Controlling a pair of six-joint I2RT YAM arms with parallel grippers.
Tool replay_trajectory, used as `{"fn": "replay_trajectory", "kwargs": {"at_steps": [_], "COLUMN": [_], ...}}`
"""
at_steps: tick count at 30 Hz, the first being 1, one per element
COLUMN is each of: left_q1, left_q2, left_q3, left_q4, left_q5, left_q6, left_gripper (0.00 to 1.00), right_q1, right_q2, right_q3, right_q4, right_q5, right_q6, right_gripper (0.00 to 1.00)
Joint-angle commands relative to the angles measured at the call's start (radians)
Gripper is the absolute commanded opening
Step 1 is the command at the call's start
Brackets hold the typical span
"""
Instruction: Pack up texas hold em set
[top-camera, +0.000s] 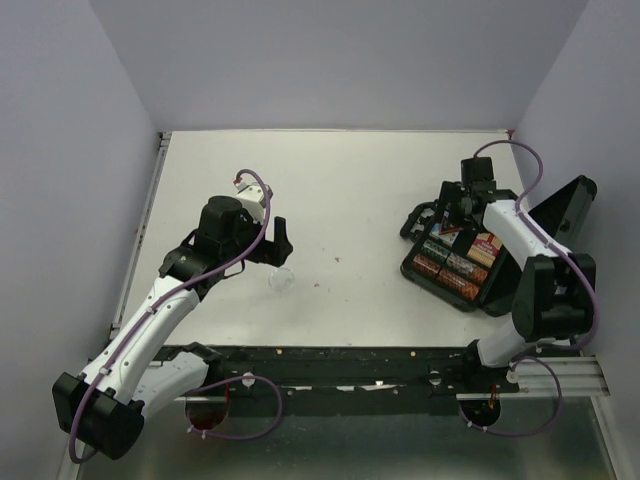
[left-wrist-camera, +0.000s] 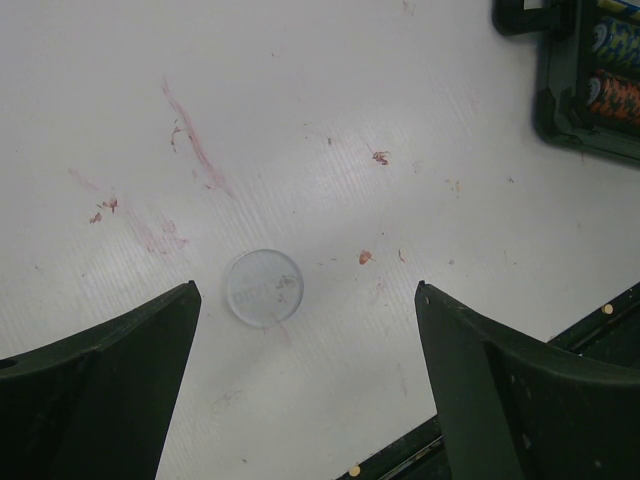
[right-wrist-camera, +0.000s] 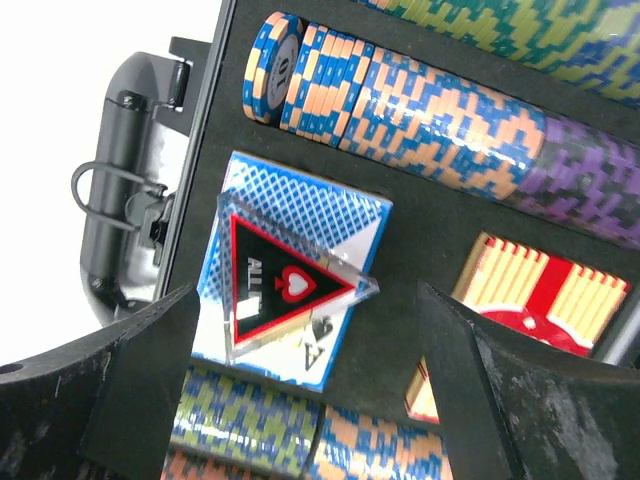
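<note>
The black hinged case (top-camera: 417, 268) of the texas hold em set lies open at the right of the table, holding chip rows (right-wrist-camera: 420, 100), a blue card box (right-wrist-camera: 300, 215) and a red card box (right-wrist-camera: 540, 295). A triangular red-black marker (right-wrist-camera: 285, 285) lies on the blue box. My right gripper (right-wrist-camera: 305, 300) hovers open just above it, touching nothing. A clear round marker (left-wrist-camera: 263, 287) lies on the table (top-camera: 350, 200) left of centre. My left gripper (left-wrist-camera: 305, 295) stands open over it, the disc near the left finger (left-wrist-camera: 110, 380).
The case's upright lid (top-camera: 560, 215) stands behind the right arm. The case's handle and latch (right-wrist-camera: 125, 200) face the table's middle. Small red specks (left-wrist-camera: 380, 157) dot the white surface. A black rail (top-camera: 340, 360) runs along the near edge.
</note>
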Motion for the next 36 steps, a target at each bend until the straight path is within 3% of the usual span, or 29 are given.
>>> {"fn": "replay_trajectory", "kwargs": {"at_steps": [1, 7, 12, 16, 22, 29, 36], "left_q1": [0.004, 0.043, 0.174, 0.242, 0.25, 0.25, 0.25], "left_q2": [-0.02, -0.027, -0.063, -0.099, -0.139, -0.175, -0.179], "left_q3": [-0.008, 0.0, 0.003, -0.005, -0.015, -0.028, -0.031], "left_q4": [0.017, 0.008, 0.0, 0.012, 0.017, 0.029, 0.035], "left_q5": [0.015, -0.017, -0.051, -0.059, -0.138, -0.169, -0.178], "left_q6": [-0.007, -0.013, -0.024, -0.03, -0.03, -0.036, -0.041], "left_gripper": [0.97, 0.98, 0.98, 0.98, 0.98, 0.98, 0.98], "right_q1": [-0.006, 0.034, 0.239, 0.454, 0.736, 0.905, 0.999], "right_q2": [-0.154, -0.316, -0.324, -0.243, -0.055, 0.186, 0.334], "right_q3": [0.036, 0.058, 0.053, 0.052, 0.107, 0.21, 0.237], "right_q4": [-0.03, -0.044, -0.019, 0.057, 0.137, 0.217, 0.332], "right_q5": [0.004, -0.112, -0.062, -0.04, 0.101, 0.037, 0.01], "right_q6": [-0.048, -0.03, 0.031, 0.097, 0.122, 0.153, 0.173], "right_gripper": [0.95, 0.95, 0.95, 0.93, 0.94, 0.93, 0.92]}}
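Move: The clear disc lies flat on the table about 46 cm to the right hand's left, 9 cm back and 8 cm below. Right under that open hand, some 2 cm down, is the all-in triangle on its card deck; the red card box lies about 9 cm right and 4 cm back, the case handle 8 cm left and 4 cm ahead. From the left hand the disc is about 19 cm below, 3 cm ahead and 2 cm left. Open right hand rises, sweeps some 40 cm left and sinks towards the clear disc; left hand clears leftward. ##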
